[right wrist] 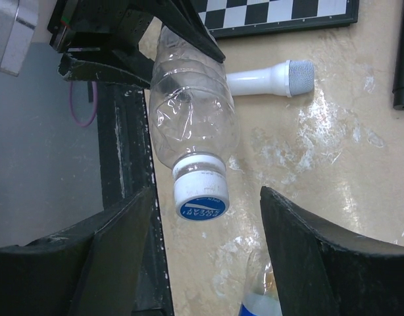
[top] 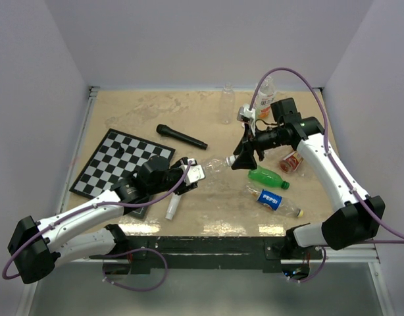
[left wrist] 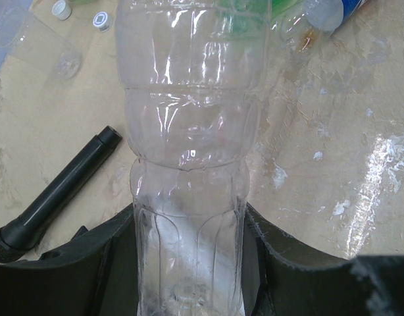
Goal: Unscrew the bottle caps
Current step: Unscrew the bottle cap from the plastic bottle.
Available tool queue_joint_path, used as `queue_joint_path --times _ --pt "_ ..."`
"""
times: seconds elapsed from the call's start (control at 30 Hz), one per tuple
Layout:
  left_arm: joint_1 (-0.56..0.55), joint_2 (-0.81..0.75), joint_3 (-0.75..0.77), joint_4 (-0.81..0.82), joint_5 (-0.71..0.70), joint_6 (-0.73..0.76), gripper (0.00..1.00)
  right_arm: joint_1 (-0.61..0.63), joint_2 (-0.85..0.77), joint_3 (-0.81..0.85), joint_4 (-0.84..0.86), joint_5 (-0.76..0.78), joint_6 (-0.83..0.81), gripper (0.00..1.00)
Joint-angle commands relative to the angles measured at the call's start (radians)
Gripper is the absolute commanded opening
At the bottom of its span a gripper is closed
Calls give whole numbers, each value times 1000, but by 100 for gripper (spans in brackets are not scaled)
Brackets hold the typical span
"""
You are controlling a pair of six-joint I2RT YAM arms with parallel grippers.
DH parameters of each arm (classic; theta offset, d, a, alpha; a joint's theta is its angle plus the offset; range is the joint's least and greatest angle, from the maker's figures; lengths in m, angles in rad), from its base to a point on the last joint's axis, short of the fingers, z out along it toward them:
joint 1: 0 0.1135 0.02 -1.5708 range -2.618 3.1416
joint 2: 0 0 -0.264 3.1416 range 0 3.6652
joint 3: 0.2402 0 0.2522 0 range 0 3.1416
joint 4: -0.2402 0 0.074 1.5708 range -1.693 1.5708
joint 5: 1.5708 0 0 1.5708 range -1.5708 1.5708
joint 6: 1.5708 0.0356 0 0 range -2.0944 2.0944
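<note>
My left gripper (left wrist: 189,266) is shut on the base end of a clear plastic bottle (left wrist: 189,131), held lying over the table (top: 215,164) with its neck towards the right arm. The bottle's cap (right wrist: 201,195) is white with a blue printed top and sits screwed on the neck. My right gripper (right wrist: 206,192) is open, one finger on each side of the cap with a gap on both sides, touching nothing. From above, that gripper (top: 240,158) sits right at the bottle's neck. Two loose white caps (left wrist: 60,8) (left wrist: 101,21) lie on the table further off.
A chessboard (top: 120,161) lies at the left, a black microphone (top: 181,137) behind it, a white microphone (top: 172,207) near the front edge. A green bottle (top: 268,178), a Pepsi bottle (top: 274,199) and a brownish bottle (top: 291,161) lie under the right arm. Two bottles (top: 227,102) (top: 266,89) stand at the back.
</note>
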Motion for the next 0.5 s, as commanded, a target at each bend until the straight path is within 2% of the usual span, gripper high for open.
queue_joint_path --times 0.0,0.3,0.4,0.47 --pt "4 3 7 10 -3 -16 3 12 -17 26 32 -23 33 69" --pt "4 6 7 10 -3 -16 3 17 -15 38 12 -43 -4 36" --pt "4 3 7 10 -5 -16 3 17 -17 53 -17 -43 -53 21" --pt "2 3 8 10 -5 -17 3 17 -18 61 -43 -42 -98 18"
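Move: The white cap is already between the right hand's open fingers, barely 1 cm left of its hand point, with the clear bottle running about 8 cm to the left behind it. On the table some 20 cm below, the green bottle lies about 14 cm right and 5 cm ahead, and the Pepsi bottle 16 cm right and 4 cm back. From the left hand, which grips the bottle's other end, the cap is roughly 13 cm right, 3 cm ahead and 6 cm higher. The right hand, fingers pointing left and slanting down at the cap, stays almost in place, easing only about half a centimetre left onto the cap while its fingers close from nearly three-quarters open to roughly a third, one on the near side and one on the far side, until they pinch the cap. The left hand holds still and keeps its grip on the clear bottle's other end, and the right wrist doesn't yet turn. ##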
